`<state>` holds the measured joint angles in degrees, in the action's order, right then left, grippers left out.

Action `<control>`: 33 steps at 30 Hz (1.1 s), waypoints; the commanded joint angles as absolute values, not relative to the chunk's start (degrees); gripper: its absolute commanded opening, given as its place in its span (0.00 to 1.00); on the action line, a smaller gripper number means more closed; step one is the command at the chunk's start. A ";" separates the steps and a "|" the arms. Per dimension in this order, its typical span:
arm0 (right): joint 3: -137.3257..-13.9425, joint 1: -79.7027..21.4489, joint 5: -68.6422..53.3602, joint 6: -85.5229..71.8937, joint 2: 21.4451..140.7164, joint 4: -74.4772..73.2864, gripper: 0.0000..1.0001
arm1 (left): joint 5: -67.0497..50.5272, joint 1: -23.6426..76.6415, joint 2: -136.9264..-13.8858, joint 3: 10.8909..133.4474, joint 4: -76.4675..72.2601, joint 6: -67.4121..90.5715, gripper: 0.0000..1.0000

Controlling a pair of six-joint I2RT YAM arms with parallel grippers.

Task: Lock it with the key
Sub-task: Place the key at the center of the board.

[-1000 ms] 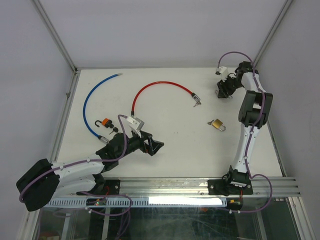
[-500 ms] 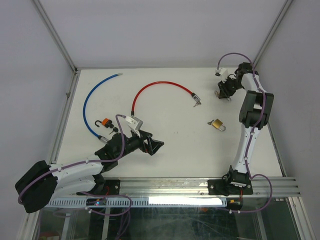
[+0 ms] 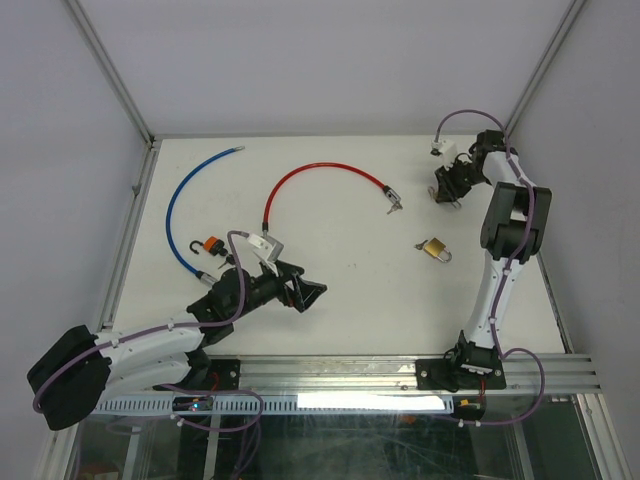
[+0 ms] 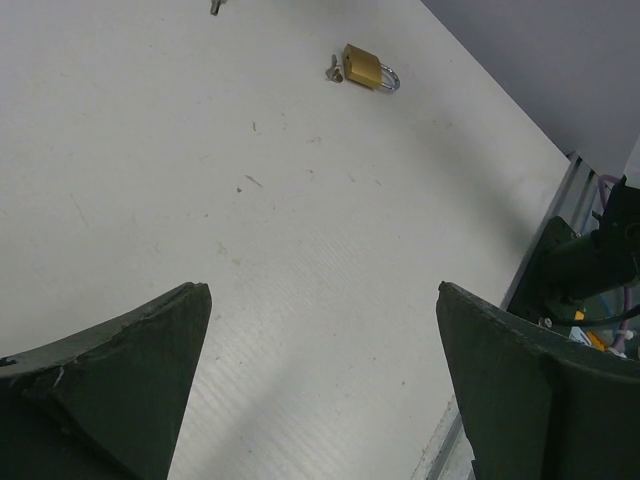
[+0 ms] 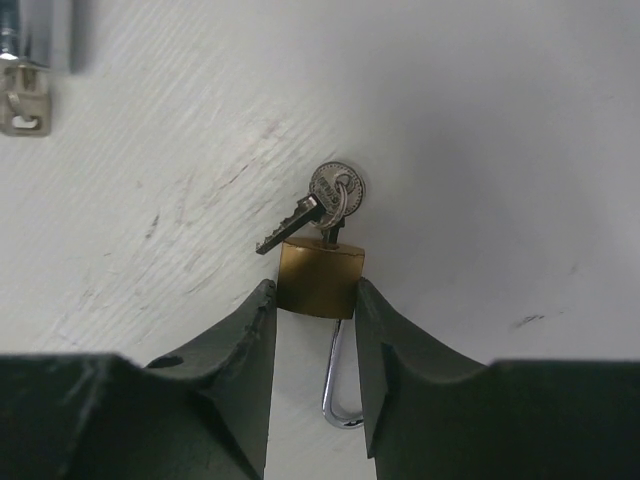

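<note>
A small brass padlock (image 5: 320,276) lies on the white table with its shackle (image 5: 338,392) pointing back between my fingers. A key (image 5: 331,190) on a ring sticks in its far end, and a second key hangs from the same ring. My right gripper (image 5: 313,286) is shut on the padlock's body, one pad against each side. From above, that gripper (image 3: 446,187) sits at the far right of the table and covers the padlock. My left gripper (image 3: 311,293) hovers open near the front left and holds nothing.
A second brass padlock (image 3: 434,249) with a key lies mid-right, also seen as the padlock (image 4: 365,68) in the left wrist view. A red cable lock (image 3: 320,173) ends in a keyed head (image 3: 393,203). A blue cable (image 3: 185,200) and an orange padlock (image 3: 211,244) lie at the left.
The right gripper's jaws have closed in onto the padlock at the far right. The left arm has barely shifted and stays open.
</note>
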<state>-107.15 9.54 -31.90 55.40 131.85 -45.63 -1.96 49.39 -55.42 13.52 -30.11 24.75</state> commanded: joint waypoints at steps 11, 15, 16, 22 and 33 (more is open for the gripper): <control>-93.21 8.93 -40.72 51.88 114.33 -43.81 0.00 | -7.50 48.77 -51.37 10.39 -38.21 25.45 0.99; -87.11 7.08 -42.56 53.29 108.36 -45.48 0.00 | -8.87 48.70 -50.23 8.95 -41.30 25.48 0.99; -85.13 6.00 -42.50 54.06 106.30 -45.93 0.00 | -9.13 48.70 -49.99 8.64 -42.07 25.67 0.99; -71.21 -5.94 -39.08 56.72 91.09 -43.38 0.00 | -9.31 48.74 -50.66 8.02 -45.36 29.13 0.91; -58.62 -30.14 -31.84 48.05 75.54 -32.67 0.00 | -4.22 48.22 -50.87 7.66 -48.60 45.02 0.60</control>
<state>-60.80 -27.55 -33.41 52.60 78.54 -39.72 -6.96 48.84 -51.03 8.45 -40.91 35.53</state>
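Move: The brass padlock with the key in it is already in the right fingers, close to the board. The board's middle, where it is headed, lies about 24 cm back and 30 cm left of this hand, some 2 cm lower. The loose padlock rests 16 cm back and 5 cm left, the red hose's metal end level with the hand and 16 cm left. From the left hand, the board's middle is roughly 9 cm ahead, 12 cm right and 11 cm below. The padlock, still pinched with its key in it, is carried by the right hand back and left together, roughly 35 cm, while rising about 11 cm, towards the board's middle and past the left side of the loose padlock; the wrist swings some 35 degrees counter-clockwise. The empty left hand rises about 3 cm, eases back 2 cm, rolls slightly and closes partway. ##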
